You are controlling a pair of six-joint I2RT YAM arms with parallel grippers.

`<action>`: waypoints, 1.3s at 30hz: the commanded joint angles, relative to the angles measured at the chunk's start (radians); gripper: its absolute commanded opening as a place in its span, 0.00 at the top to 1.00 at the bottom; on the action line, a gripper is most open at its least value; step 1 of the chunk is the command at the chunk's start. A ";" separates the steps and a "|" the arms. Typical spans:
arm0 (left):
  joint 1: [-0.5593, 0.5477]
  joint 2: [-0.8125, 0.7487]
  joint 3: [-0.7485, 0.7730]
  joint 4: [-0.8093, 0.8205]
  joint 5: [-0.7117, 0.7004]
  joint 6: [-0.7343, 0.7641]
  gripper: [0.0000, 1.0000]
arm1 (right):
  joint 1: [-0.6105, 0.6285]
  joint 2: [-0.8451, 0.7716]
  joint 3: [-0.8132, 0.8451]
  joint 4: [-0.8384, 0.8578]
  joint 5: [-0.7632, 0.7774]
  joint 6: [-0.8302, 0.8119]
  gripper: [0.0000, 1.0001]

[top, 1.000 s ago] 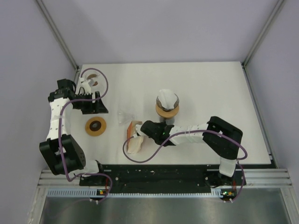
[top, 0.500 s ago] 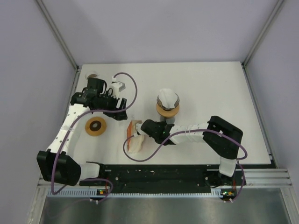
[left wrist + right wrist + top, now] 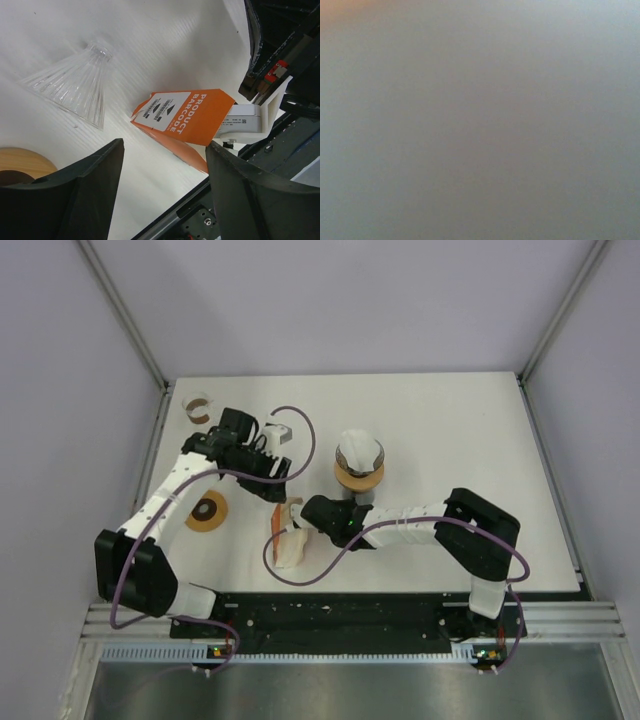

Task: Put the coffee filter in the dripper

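The dripper, a clear ribbed glass cone, lies on its side on the white table; in the top view my left arm hides it. My left gripper hovers open just beside it, nothing between its black fingers. An orange filter packet stands tilted on edge next to the cone. My right gripper is at that packet and looks shut on it. The right wrist view is a blank grey blur, blocked at close range. A single coffee filter shows apart from the packet.
A wooden ring lies left of the packet. A white coffee filter on a wooden collar over a dark cup stands at mid-table. A broken ring sits in the far left corner. The table's near rail is close.
My left arm has swung from the far left corner rightward to hover over the glass cone and packet. The right arm and packet have not moved.
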 commanded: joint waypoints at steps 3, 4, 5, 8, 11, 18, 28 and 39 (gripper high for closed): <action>-0.010 0.044 -0.006 0.028 -0.011 -0.030 0.38 | -0.010 -0.027 0.041 0.008 0.016 -0.003 1.00; -0.011 0.048 -0.009 0.028 -0.005 -0.031 0.41 | -0.010 -0.029 0.038 0.007 0.016 -0.003 1.00; -0.011 0.051 -0.013 0.022 0.001 -0.030 0.42 | -0.010 -0.030 0.038 0.007 0.014 -0.005 1.00; -0.011 0.060 -0.017 0.005 -0.011 -0.024 0.46 | -0.010 -0.032 0.031 0.007 0.016 -0.008 1.00; -0.010 0.061 -0.019 -0.003 -0.039 -0.016 0.47 | -0.012 -0.036 0.023 0.007 0.017 -0.008 1.00; -0.010 0.027 -0.040 0.003 -0.083 0.009 0.48 | -0.038 -0.052 0.005 0.013 0.021 -0.005 1.00; -0.010 0.008 -0.057 0.017 -0.108 0.028 0.51 | -0.050 -0.078 -0.018 0.017 0.037 -0.003 1.00; -0.010 -0.010 -0.051 0.048 -0.135 0.030 0.57 | -0.051 -0.148 -0.048 0.022 -0.025 0.009 1.00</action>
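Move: The orange-and-white filter bag stands with its middle about 6 cm back, 3 cm to the right and 9 cm below the left hand. From that hand, the clear plastic cone lies roughly 2 cm ahead, 2 cm left and 14 cm down; the wooden ring is some 3 cm back and 14 cm left. From the right hand the bag is about 8 cm back, 12 cm left and level; the carafe stands 4 cm ahead and 3 cm right. The filter bag's upper orange edge is what the left hand comes down on, sinking about 3 cm and then shifting some 2 cm left as its left side tips up slightly; its fingers narrow from wide to about half open around that edge. The right hand, still shut, first waits beside the bag, then draws away to the right and up, about 3 cm in all, its wrist leaving the bag. ##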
